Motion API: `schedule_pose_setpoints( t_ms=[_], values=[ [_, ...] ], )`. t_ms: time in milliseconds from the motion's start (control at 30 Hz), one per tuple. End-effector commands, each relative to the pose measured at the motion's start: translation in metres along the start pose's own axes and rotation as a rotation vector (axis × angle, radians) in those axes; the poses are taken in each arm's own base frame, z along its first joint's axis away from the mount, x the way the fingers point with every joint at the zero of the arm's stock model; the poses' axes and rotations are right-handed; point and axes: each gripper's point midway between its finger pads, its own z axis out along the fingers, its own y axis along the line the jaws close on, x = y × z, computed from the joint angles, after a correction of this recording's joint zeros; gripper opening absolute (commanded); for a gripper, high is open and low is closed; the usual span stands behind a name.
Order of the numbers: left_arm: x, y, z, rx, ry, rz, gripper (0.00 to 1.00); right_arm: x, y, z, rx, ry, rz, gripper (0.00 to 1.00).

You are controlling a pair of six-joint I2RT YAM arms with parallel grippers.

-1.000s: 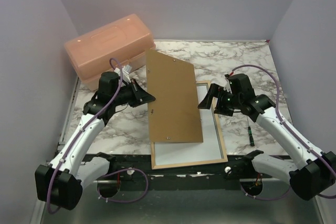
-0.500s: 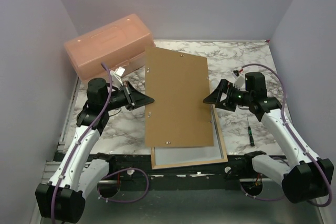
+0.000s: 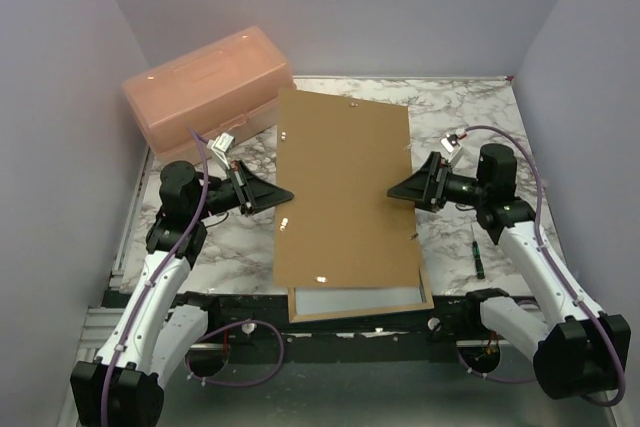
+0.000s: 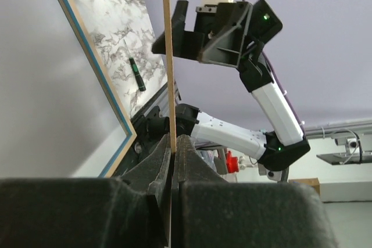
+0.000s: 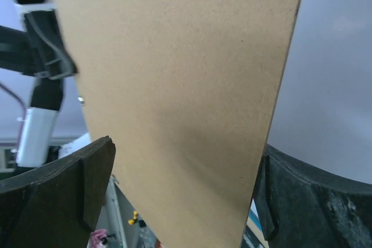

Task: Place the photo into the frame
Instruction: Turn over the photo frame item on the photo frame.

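The frame [image 3: 426,297] lies flat on the table, wood face up, mostly covered by a flat brown backing board [image 3: 345,197] held above it. A white sheet [image 3: 350,297] fills the frame's opening; it looks like the photo's plain back. My left gripper [image 3: 285,193] is shut on the board's left edge, and the left wrist view shows the thin board edge [image 4: 168,56] pinched at my gripper [image 4: 174,143]. My right gripper [image 3: 395,190] stands open at the board's right edge. In the right wrist view the board's face [image 5: 174,74] spans the gap of my gripper [image 5: 183,196], wide fingers [image 5: 93,178] either side.
A translucent pink storage box [image 3: 205,87] sits at the back left. A small green-handled screwdriver [image 3: 478,259] lies on the marble table [image 3: 470,117] right of the frame, also seen as the screwdriver [image 4: 135,74] in the left wrist view. Grey walls close in three sides.
The backing board has swung up and to the right, now covering most of the frame. The right gripper rose at the board's right edge; the left arm rose too, still gripping.
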Motion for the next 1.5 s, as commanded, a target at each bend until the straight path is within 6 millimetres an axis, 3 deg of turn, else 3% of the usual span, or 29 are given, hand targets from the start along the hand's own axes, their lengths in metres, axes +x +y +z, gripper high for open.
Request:
schedule_pose_setpoints(
  t_ms=[0, 267, 433, 667, 767, 933, 1133, 1267, 1467],
  values=[
    [-0.004, -0.019, -0.004, 0.075, -0.015, 0.053, 0.00, 0.003, 0.043, -0.011, -0.183, 0.023, -0.030, 0.97],
    [-0.005, -0.005, -0.003, 0.059, -0.027, 0.030, 0.00, 0.000, 0.075, -0.023, -0.264, 0.004, -0.062, 0.84],
    [-0.004, 0.002, -0.001, 0.051, -0.013, 0.014, 0.00, -0.002, 0.078, -0.024, -0.269, 0.006, -0.050, 0.59],
    [-0.001, 0.006, -0.002, 0.044, -0.010, 0.005, 0.00, -0.002, 0.074, -0.022, -0.262, 0.005, -0.049, 0.12],
    [0.000, 0.007, -0.003, 0.034, -0.010, 0.001, 0.09, -0.002, 0.073, -0.021, -0.261, 0.004, -0.058, 0.01],
    [-0.001, 0.014, -0.004, -0.004, -0.021, -0.005, 0.46, -0.003, 0.074, -0.022, -0.262, -0.004, -0.072, 0.01],
    [-0.004, 0.022, -0.008, -0.053, -0.029, 0.003, 0.76, -0.004, 0.073, -0.021, -0.258, -0.008, -0.075, 0.01],
    [-0.010, 0.035, -0.018, -0.203, -0.072, 0.055, 0.86, -0.006, 0.071, -0.019, -0.252, -0.010, -0.070, 0.00],
    [-0.019, 0.084, -0.051, -0.575, -0.156, 0.115, 0.86, -0.010, 0.071, -0.018, -0.254, -0.004, -0.077, 0.00]
  ],
)
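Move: The left fingers are already shut on the left edge of the backboard, whose middle lies about 11 cm to that hand's right and some 4 cm lower. The right hand stands open around the opposite edge; the board's middle is roughly 10 cm to its left, level fore and aft and about 3 cm higher. The photo frame lies underneath, its middle 8 cm left, 2 cm ahead and some 20 cm below the right hand; the screwdriver lies 19 cm right, 4 cm back and about 20 cm down. The right hand rises about 6 cm beside the backboard, easing back some 2 cm and rolling roughly 10 degrees so its left side lifts, while its fingers close and pinch the board's right edge midway along. Only once that grip is shut does the left hand, which had held its edge nearly still, open wide and let go, sinking some 3 cm and then starting to draw off to its left and slightly forward. ##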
